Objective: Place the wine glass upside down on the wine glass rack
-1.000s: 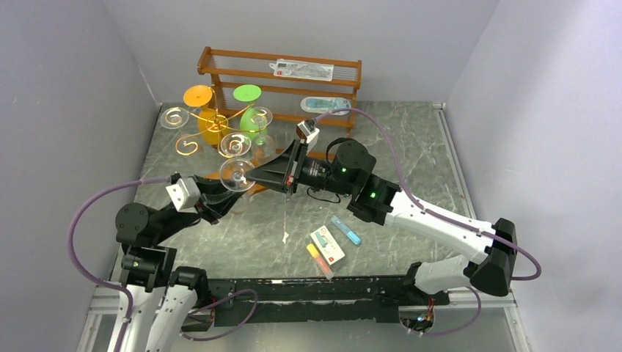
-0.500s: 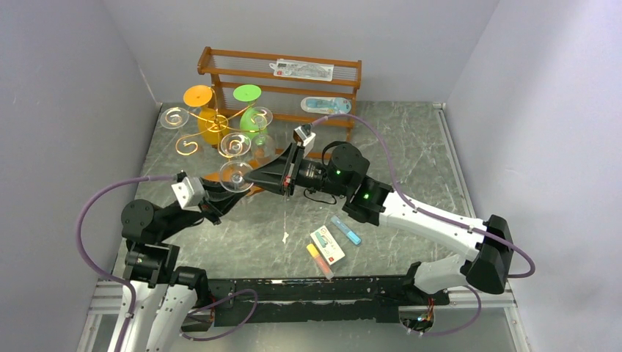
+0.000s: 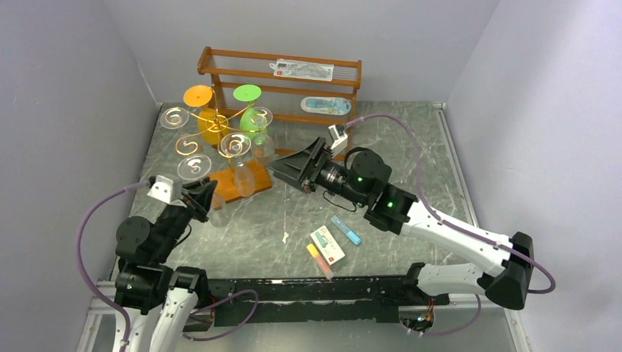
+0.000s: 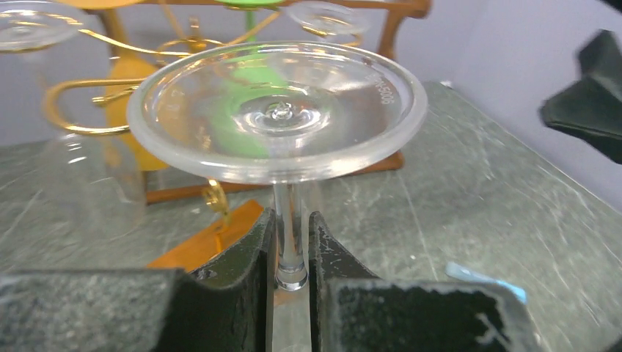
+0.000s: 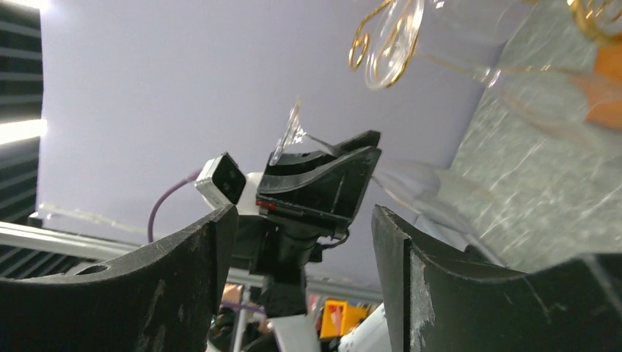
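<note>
A clear wine glass [image 3: 194,167] hangs upside down, foot uppermost, by the front-left of the wine glass rack [image 3: 220,125]. My left gripper [image 3: 204,195] is shut on its stem. In the left wrist view the stem [image 4: 290,235] is pinched between the fingers [image 4: 253,249] under the round foot [image 4: 279,110]. The rack's gold spirals rise from a brown wooden base [image 3: 233,185] and carry an orange glass [image 3: 199,99], a green glass [image 3: 248,94] and clear ones [image 3: 235,145]. My right gripper [image 3: 284,166] is open and empty, right of the rack. Its wrist view looks between its fingers [image 5: 213,242] at the left gripper [image 5: 323,183].
A two-tier brown wooden shelf [image 3: 282,92] with packets stands against the back wall behind the rack. A small white box [image 3: 327,246], a blue stick [image 3: 345,229] and a yellow piece [image 3: 315,253] lie on the table near the front. Grey walls close both sides.
My right gripper has let go of the glass, opened and drawn back to the right. My left gripper has carried the glass to the left, toward the rack's front-left spiral.
</note>
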{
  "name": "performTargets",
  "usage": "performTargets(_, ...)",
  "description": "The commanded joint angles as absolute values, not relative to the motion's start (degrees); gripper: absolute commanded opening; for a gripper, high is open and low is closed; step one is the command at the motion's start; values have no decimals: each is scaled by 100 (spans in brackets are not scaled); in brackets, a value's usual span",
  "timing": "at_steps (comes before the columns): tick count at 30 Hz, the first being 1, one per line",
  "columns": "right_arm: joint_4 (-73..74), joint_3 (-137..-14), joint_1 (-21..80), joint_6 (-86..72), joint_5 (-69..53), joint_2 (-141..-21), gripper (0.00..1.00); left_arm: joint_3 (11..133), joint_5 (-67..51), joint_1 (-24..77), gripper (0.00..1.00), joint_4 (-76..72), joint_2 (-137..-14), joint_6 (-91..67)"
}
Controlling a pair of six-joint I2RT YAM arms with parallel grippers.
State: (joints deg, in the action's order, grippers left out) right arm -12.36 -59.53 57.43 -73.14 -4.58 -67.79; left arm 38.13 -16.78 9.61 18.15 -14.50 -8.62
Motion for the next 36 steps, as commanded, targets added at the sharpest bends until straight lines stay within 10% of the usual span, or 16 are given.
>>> performTargets(1,-802,-6034,5708,-6403,501,-6414,71,3962,-403,984,5,2082,-1438,-1024)
performTargets(36,-927,-5669,5707,-5755,1104,-5923,67,4169,168,984,5,920,-3471,-857)
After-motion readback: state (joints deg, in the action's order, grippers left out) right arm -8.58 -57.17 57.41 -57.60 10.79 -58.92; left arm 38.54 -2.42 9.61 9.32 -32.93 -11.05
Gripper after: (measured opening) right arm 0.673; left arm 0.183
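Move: The left hand already grips the upside-down wine glass by its stem; the rack's empty hook lies about 10 cm ahead of it, 5 cm left and roughly level. From that hand, the nearest hanging glass is some 9 cm ahead, 8 cm right and 5 cm lower, and the rack post 18 cm ahead, 2 cm right, roughly level. From the empty, open right hand, the hook is about 22 cm left, 6 cm ahead, near level. Left hand carries the glass about 8 cm forward, 3 down, towards the empty hook; open right hand withdraws rightward. ##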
